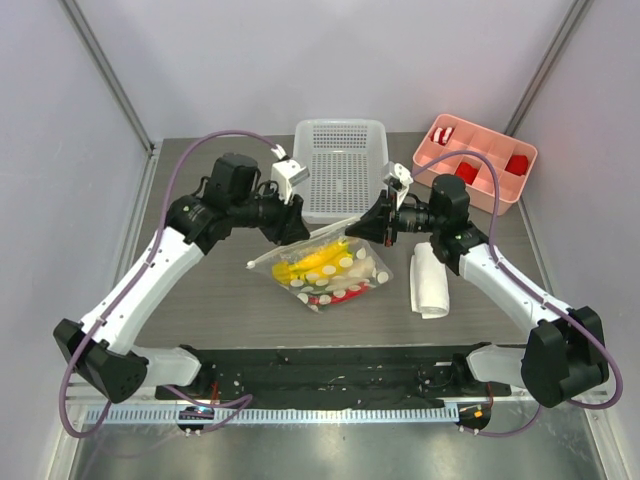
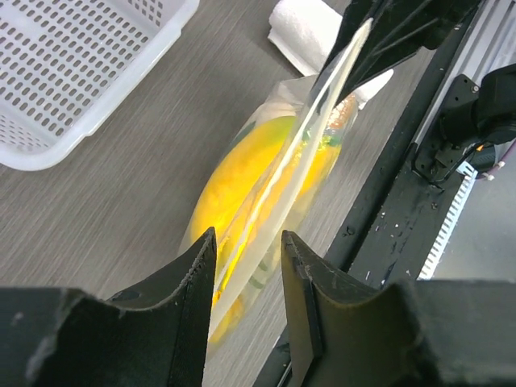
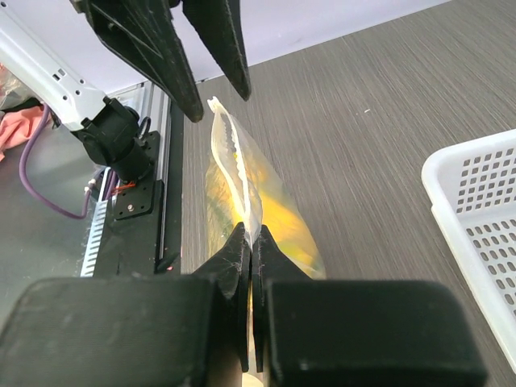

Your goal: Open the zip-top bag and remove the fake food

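The zip-top bag [image 1: 330, 272] is held up above mid-table, its zip edge lifted into a taut strip. Through its dotted plastic the fake food shows: a yellow banana bunch [image 1: 300, 268], a red chili [image 1: 335, 296] and a white piece [image 1: 365, 262]. My right gripper [image 1: 372, 226] is shut on the strip's right end, seen close up in the right wrist view [image 3: 251, 238]. My left gripper [image 1: 293, 232] is open and astride the strip further left. In the left wrist view the strip [image 2: 306, 137] runs up between its fingers [image 2: 248, 242] with a gap on both sides. The banana [image 2: 234, 181] glows yellow below it.
A white mesh basket [image 1: 340, 170] stands behind the bag. At the back right is a pink tray [image 1: 478, 165] with red blocks. A rolled white cloth [image 1: 430, 280] lies right of the bag, under the right arm. A black rail [image 1: 330, 370] runs along the near edge.
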`<action>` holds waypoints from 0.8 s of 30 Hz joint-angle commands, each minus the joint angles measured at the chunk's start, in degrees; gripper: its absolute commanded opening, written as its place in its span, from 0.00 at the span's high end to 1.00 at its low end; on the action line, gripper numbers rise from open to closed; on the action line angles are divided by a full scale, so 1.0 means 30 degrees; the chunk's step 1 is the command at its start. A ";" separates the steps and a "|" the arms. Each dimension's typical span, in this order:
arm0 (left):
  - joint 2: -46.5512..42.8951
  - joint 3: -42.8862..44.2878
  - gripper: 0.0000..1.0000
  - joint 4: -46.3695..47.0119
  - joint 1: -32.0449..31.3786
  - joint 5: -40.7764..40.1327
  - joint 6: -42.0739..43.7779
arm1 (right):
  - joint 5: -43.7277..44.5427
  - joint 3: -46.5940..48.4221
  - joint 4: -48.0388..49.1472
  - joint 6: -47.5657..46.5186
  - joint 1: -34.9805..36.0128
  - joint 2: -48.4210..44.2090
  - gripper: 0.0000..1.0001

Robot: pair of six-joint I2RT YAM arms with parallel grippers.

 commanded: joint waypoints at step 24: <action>-0.0680 -0.0612 1.00 -0.1675 -0.0017 -0.7186 -0.5198 | 0.6407 0.1057 -0.1254 0.0928 0.2030 -0.0740 0.52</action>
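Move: The lip of the zip-top bag's mouth runs slantwise under the open left fingers, about 4 cm below and 2 cm ahead; the bananas in the bag lie some 7 cm right, 2 cm back and 10 cm down. The white basket's middle is roughly 22 cm ahead, 13 cm right and 14 cm below. From the right hand, shut on the mouth's right end, that spot on the lip is about 13 cm left, 2 cm back and 2 cm lower. The bag's far lip is pinched by the left fingers, which sink about 5 cm onto the mouth while working some 3 cm forward, then shut fully; the left wrist tips and turns counter-clockwise by roughly 10 degrees near the end. The right hand keeps its hold nearly in place, then opens its fingers, lets the mouth's right end go and edges about 1 cm left. ##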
